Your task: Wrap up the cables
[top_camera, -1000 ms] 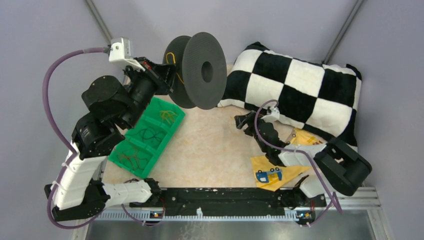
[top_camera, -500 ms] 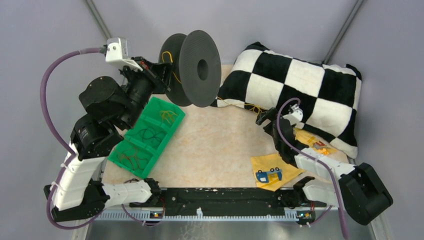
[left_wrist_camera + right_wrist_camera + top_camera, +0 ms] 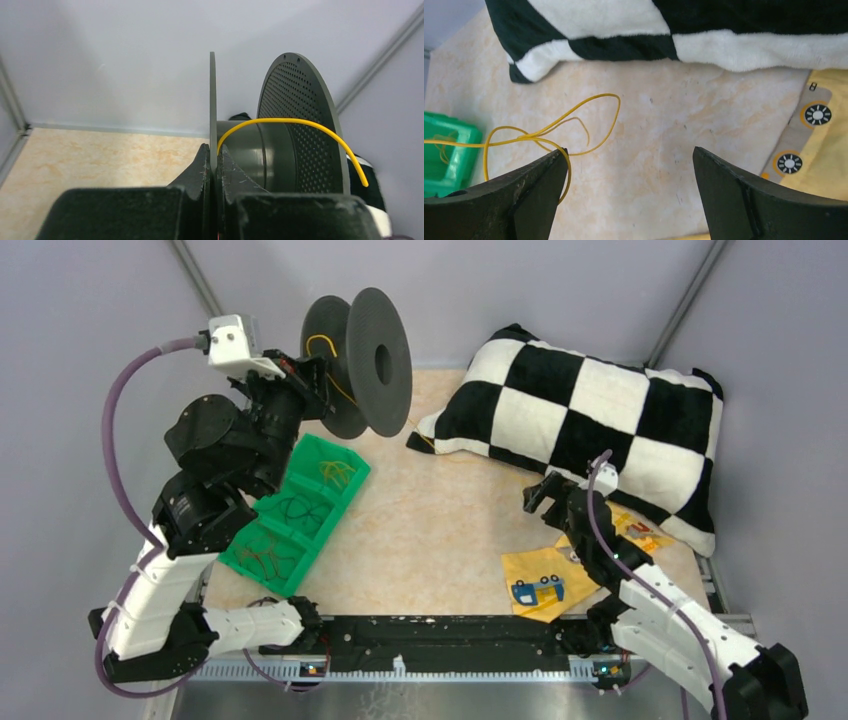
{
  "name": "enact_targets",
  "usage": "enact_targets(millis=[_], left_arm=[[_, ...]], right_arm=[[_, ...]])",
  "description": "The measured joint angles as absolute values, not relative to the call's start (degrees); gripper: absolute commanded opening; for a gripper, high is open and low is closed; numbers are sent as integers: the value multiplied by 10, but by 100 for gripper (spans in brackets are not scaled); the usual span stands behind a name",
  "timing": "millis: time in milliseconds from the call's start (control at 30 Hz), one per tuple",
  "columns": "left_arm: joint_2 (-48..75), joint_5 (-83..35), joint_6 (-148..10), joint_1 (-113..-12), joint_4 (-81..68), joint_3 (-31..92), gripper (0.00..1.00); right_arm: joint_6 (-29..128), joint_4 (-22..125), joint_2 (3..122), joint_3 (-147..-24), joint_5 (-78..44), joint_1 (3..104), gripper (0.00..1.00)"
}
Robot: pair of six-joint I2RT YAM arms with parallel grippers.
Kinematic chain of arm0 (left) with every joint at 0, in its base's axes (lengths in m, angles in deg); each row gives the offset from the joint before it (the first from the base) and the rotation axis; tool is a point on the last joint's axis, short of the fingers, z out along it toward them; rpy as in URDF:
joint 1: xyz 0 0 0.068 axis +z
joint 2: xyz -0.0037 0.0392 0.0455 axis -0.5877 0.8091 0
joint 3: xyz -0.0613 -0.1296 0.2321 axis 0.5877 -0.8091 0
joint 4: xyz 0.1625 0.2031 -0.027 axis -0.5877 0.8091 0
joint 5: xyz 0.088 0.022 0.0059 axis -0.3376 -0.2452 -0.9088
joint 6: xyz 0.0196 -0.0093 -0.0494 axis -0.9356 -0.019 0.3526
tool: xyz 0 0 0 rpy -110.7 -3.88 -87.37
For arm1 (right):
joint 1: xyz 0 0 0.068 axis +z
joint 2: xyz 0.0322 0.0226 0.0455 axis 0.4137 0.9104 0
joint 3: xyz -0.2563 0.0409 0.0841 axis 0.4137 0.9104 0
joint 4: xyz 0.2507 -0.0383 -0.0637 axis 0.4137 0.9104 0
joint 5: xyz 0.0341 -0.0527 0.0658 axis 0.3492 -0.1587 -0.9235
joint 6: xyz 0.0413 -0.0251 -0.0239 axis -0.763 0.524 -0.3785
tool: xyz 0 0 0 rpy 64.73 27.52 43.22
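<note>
A black spool (image 3: 355, 360) is held up in the air at the back left. My left gripper (image 3: 318, 390) is shut on the thin edge of its near flange (image 3: 212, 100), one finger on each side. A yellow cable (image 3: 292, 120) arcs over the spool's hub (image 3: 267, 152), and its free end hangs by the perforated far flange. More of the cable hangs in loose loops (image 3: 589, 107) in the air by the pillow's corner. My right gripper (image 3: 630, 150) hovers open beside them. One loop lies against its left fingertip (image 3: 555, 161), and nothing sits between the jaws.
A black and white checkered pillow (image 3: 590, 430) fills the back right. A green tray (image 3: 300, 505) holding small wire bundles sits on the left, under the left arm. A yellow cloth (image 3: 545, 580) with a blue piece lies at the front right, below the right gripper (image 3: 548, 495).
The left arm has carried the spool to the left and back. The right gripper has opened wider and drawn away to the right and nearer, with the yellow loops in the air at its left finger.
</note>
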State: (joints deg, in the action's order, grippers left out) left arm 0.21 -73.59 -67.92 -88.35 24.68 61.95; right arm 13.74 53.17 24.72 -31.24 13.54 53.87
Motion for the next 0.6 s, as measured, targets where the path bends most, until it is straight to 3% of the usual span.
enact_targets(millis=[367, 600], left_arm=[[55, -777, -727, -883, 218, 573, 0], [103, -749, -728, -883, 239, 599, 0]], right_arm=[[154, 712, 161, -320, 48, 539, 92], [204, 713, 131, -367, -29, 539, 89]])
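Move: The left hand still grips the near edge of the spool's left flange high up; the spool's middle is roughly 7 cm ahead of the hand, 4 cm right and 1 cm higher. The loose yellow cable tail is about 27 cm to this hand's right, 7 cm ahead and 42 cm below; the green bin lies 15 cm left, 3 cm back and 54 cm below. From the open right hand, the tail's loops hang some 8 cm left, 4 cm ahead, about level; the checkered cushion is 16 cm ahead, 13 cm right and 5 cm lower, the yellow cloth 14 cm back, 10 cm right and 13 cm lower. Keeping its pinch on the spool flange, the left hand carries the spool down towards the table by about 6 cm while going forward and then also right by about as much, rolling its left side up some 15 degrees. The right hand, empty and fingers staying wide, backs off about 5 cm towards its base with a small dip, then rises some 5 cm and edges left, turning counter-clockwise and leaving the yellow tail free. ##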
